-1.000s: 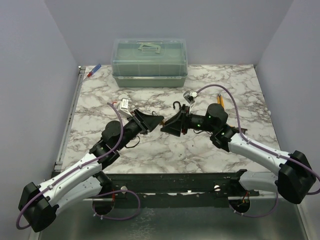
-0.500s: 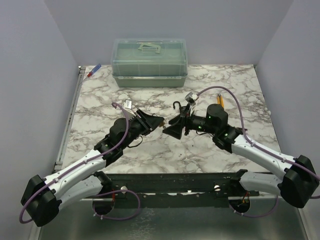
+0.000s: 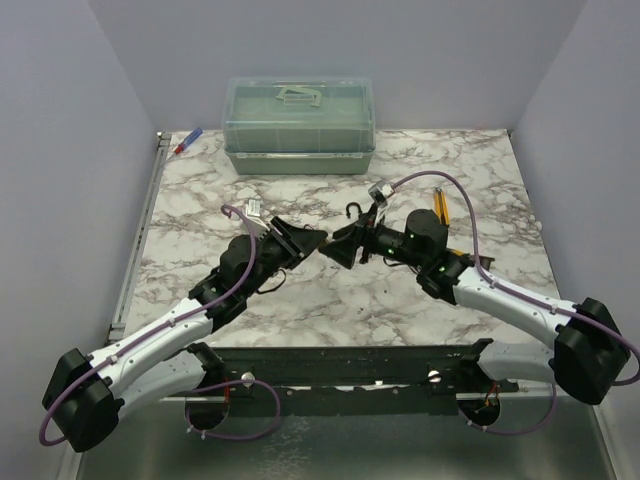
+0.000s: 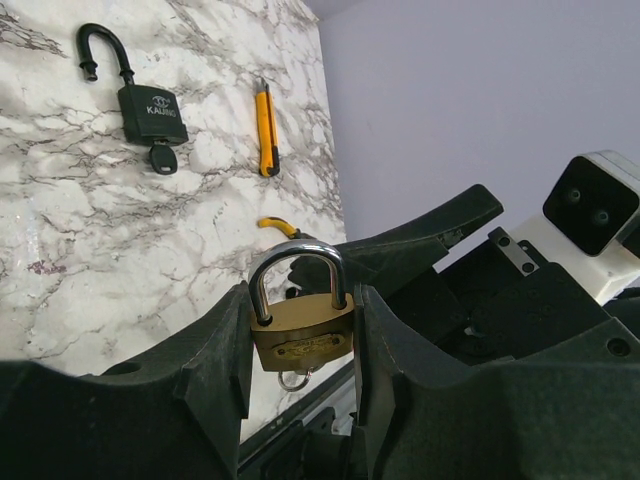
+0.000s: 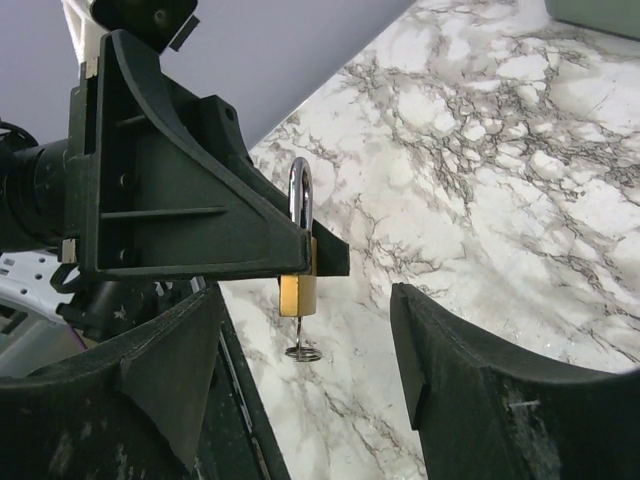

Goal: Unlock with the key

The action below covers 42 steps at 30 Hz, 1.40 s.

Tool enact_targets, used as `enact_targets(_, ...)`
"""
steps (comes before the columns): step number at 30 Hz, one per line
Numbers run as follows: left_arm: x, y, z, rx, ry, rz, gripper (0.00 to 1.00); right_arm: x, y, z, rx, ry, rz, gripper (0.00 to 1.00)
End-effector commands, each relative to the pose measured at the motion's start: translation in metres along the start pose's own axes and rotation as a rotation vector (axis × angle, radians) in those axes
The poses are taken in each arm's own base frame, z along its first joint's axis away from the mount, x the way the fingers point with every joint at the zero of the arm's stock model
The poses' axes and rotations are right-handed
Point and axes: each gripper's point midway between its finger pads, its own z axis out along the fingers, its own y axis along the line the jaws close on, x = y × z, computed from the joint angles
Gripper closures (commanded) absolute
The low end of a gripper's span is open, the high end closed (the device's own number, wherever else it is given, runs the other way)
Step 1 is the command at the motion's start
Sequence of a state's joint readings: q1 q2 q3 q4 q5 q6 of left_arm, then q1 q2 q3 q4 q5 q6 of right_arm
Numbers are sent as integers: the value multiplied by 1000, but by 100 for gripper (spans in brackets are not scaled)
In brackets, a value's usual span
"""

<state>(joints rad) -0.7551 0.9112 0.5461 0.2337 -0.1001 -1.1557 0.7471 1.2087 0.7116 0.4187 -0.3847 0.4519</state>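
Observation:
The key, tiny with a rounded black head, lies on the marble against the bottom edge of the black padlock, whose shackle stands open. My left gripper is shut on a small brass padlock, shackle closed and pointing up. A thin metal shaft with a wire ring hangs from its underside. My right gripper is open just in front of the brass padlock, with its jaws wide on either side and touching nothing. From above, the left gripper and right gripper meet tip to tip.
A yellow utility knife lies to the right of the black padlock. A translucent green lidded box stands at the back. A red and blue pen lies at the back left corner. The metal rail runs along the near edge.
The right gripper's jaws have spread wider and it has moved slightly toward the back. The left gripper has lowered slightly, still holding the brass padlock.

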Motion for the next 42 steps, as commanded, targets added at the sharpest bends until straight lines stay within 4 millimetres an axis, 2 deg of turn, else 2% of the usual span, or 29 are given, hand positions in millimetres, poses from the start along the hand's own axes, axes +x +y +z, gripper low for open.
enact_targets(1,-15,-20,2,35,-61,-48,100,-2,-8,7,36,-48,6,30)
enact_targets(9,-17,-18,1,36,-74,-67,100,0,-9,14,36,-60,17,47)
enact_targets(20,-18,-19,1,42,-82,-87,100,4,-6,24,17,-69,39,51)
enact_targets(29,-17,-17,0,43,-82,-87,100,6,-7,26,17,-72,49,83)
enact_targets(31,-17,-15,-1,43,-82,-81,98,6,-7,26,15,-72,49,94)
enact_targets(33,-16,-15,-3,46,-79,-66,88,6,-6,24,15,-71,47,100)
enact_targets(36,-16,-14,-7,55,-82,-39,41,4,-3,20,9,-74,40,100)
enact_targets(37,-17,-14,-10,57,-87,-31,31,3,-2,18,7,-74,36,100)
enact_targets(39,-20,-12,-16,58,-101,-19,19,0,4,15,-7,-72,24,100)
enact_targets(42,-24,-12,-26,73,-123,-2,16,-1,12,9,-34,-59,14,100)
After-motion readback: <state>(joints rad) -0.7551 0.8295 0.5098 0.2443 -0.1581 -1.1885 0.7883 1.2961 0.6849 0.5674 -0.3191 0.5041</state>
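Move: Held upright in the left fingers, shackle up, is the brass padlock, its body right at that hand's point. From the open right hand it lies about 3 cm to the left, 1 cm ahead and 1 cm lower. On the table some 20 cm below, the black padlock lies roughly 15 cm ahead and 8 cm right of the right hand; the yellow cutter is about 20 cm ahead and 24 cm right of that hand. Reaching about 2 cm left, a little forward and down, the right hand brings its open fingers around the brass padlock and pinches the low part of its body across the thickness. The left hand keeps its grip almost still until the pinch is made, then spreads its fingers wide and starts backing off up, left and back, about 1.5 cm. ##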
